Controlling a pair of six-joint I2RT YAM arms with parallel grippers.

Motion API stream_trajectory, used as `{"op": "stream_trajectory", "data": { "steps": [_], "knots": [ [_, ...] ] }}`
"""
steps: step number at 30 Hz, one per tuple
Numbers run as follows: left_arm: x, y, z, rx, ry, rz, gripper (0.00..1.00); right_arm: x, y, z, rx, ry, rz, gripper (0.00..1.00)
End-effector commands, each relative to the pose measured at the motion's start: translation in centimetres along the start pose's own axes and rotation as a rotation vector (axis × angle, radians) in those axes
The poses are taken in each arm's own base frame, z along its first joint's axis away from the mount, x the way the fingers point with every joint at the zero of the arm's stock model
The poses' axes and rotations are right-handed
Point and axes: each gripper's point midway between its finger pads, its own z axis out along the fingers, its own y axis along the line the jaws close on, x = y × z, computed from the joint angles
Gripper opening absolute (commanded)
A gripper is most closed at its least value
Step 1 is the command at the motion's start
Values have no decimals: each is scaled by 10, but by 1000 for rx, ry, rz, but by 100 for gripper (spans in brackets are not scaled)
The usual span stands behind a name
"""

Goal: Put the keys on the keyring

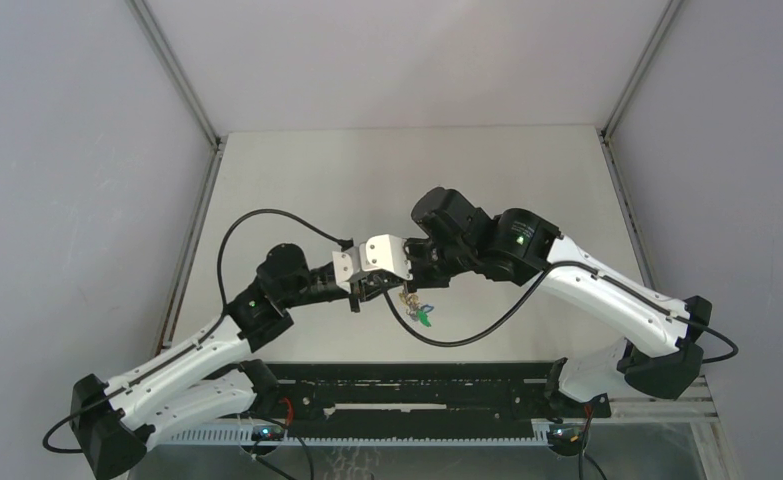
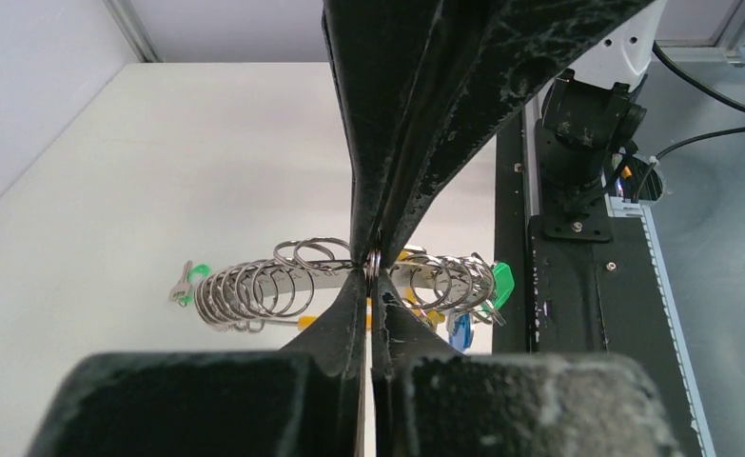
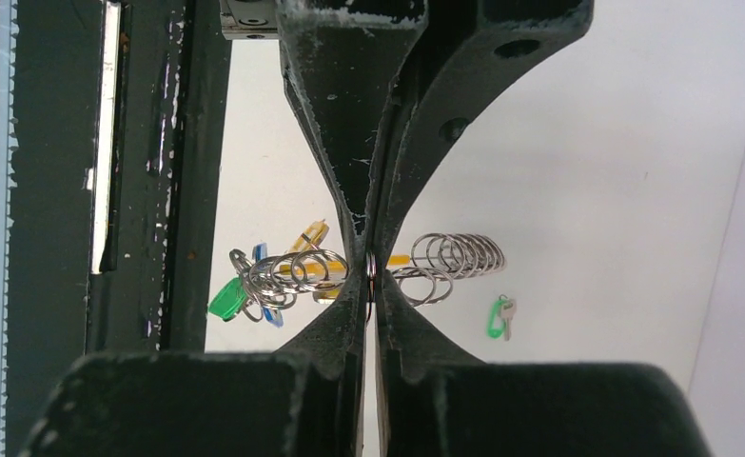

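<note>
Both grippers meet tip to tip over the middle of the table. The keyring (image 2: 254, 286) hangs between them, a loop strung with many silver rings and showing yellow parts. My left gripper (image 2: 375, 268) is shut on one thin silver ring of it. My right gripper (image 3: 371, 276) is shut on the same spot from the other side. Keys with green (image 2: 501, 284) and blue (image 2: 460, 331) heads hang from the keyring's end (image 1: 422, 315). One loose green-headed key (image 3: 499, 316) lies on the table, apart from the keyring (image 3: 297, 271).
The black rail (image 1: 417, 395) with the arm bases runs along the near edge. A black cable (image 1: 467, 335) loops across the table just below the hanging keys. Grey walls close in the left, right and far sides.
</note>
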Motion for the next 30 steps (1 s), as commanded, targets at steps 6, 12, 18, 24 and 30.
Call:
{"op": "stream_trajectory", "data": {
  "steps": [6,12,18,24,30],
  "knots": [
    [-46,4,-6,-58,-187,102,0,-27,-17,-20,102,-124,8,19],
    [-55,9,-13,-112,-271,114,0,-32,-19,-52,152,-323,63,31],
    [-62,9,-19,-131,-322,119,0,-35,-13,-67,78,-508,138,29],
    [-65,7,-19,-122,-336,122,0,-38,-15,-59,7,-576,233,28],
    [-70,7,-20,-120,-343,139,0,-44,-17,-54,-54,-630,286,28]
  ]
}}
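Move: The small ring of the keyring that both hands are on is already pinched in the left fingertips, with the right fingertips still shut on it from the other side, so it lies practically at both hand points. From the left hand, the empty rings bunch about 6 cm ahead, level sideways and 1 cm lower. The yellow key hangs some 3 cm back and 2 cm right, 1 cm lower; the green key is roughly 5 cm back, 4 cm right and 3 cm lower. The small ring passes wholly to the left hand, which keeps its pinch and lifts the keyring about 5 cm, tilting some 15 degrees. The right fingers part about a third of the way, let go and draw up and to the right, then ease back left and down beside the ring, still part open; on the way they swing up towards level by some 30 degrees. ##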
